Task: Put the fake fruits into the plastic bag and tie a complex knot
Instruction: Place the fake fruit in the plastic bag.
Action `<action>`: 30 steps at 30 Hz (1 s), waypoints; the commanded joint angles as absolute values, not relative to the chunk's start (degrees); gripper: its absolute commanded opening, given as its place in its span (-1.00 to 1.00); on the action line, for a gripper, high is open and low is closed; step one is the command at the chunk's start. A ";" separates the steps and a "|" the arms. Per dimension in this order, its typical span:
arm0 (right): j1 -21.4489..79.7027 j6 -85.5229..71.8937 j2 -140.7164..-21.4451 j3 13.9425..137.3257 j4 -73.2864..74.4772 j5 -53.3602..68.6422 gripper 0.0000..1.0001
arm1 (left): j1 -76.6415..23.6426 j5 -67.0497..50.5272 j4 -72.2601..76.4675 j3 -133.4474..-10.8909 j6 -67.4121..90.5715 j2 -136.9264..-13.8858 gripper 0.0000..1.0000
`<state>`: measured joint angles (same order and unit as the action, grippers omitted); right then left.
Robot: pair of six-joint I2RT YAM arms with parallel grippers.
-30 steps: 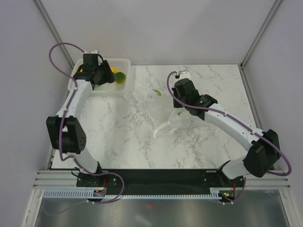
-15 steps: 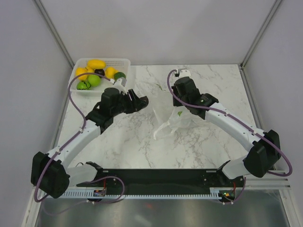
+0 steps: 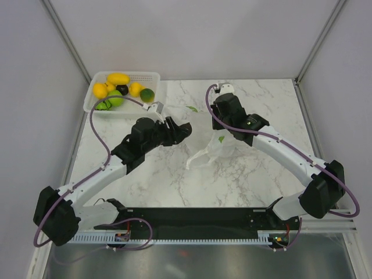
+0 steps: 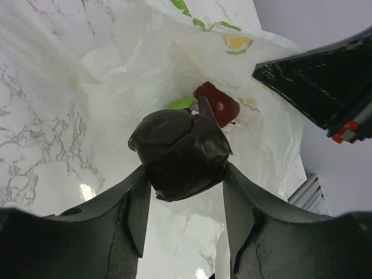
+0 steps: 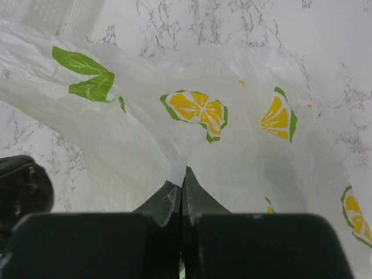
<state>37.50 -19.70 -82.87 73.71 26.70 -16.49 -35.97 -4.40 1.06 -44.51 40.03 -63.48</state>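
Note:
My left gripper (image 4: 186, 174) is shut on a black fake fruit (image 4: 180, 148), held just above the open mouth of the plastic bag (image 4: 128, 75). Inside the bag lie a dark red fruit (image 4: 220, 104) and a green one (image 4: 181, 103). In the top view the left gripper (image 3: 183, 129) hovers just left of the bag (image 3: 210, 153). My right gripper (image 5: 183, 174) is shut on a pinch of the bag's printed film (image 5: 244, 145) and holds the rim up. More fruits, yellow (image 3: 118, 78) and green (image 3: 115, 99), sit in the basket.
The white perforated basket (image 3: 152, 75) stands at the table's far left corner. Grey walls close in the table on the left, back and right. The right arm's black wrist (image 4: 325, 81) hangs close over the bag's far side.
The left arm has swung from the basket across to the bag, carrying the black fruit. The right gripper has kept its hold on the bag, which shifted slightly.

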 commanded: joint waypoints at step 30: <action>37.35 -20.39 -79.98 75.32 26.46 -21.27 -1.00 | -32.80 -7.82 -9.40 -52.91 35.42 -64.97 0.94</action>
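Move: My left hand holds the dark fruit. The bag's open pocket lies about 4 cm ahead, 10 cm to the right and some 17 cm below it. In the bag at that depth, from my left hand, the green fruit is 4 cm ahead and 16 cm right, the red fruit 3 cm ahead and 20 cm right. The gripped bag rim is at hand height, 7 cm ahead and 12 cm right. From my right hand the pocket is 3 cm back, 2 cm left and 17 cm down. I reach the dark fruit into the bag's mouth with my left hand, sweeping right, down and forward about 14 cm, then open my fingers wide and let go of it. The emptied hand backs out up and to the left, drawing back to near where it began. My right hand keeps its pinch on the rim and lifts it about 2 cm. ##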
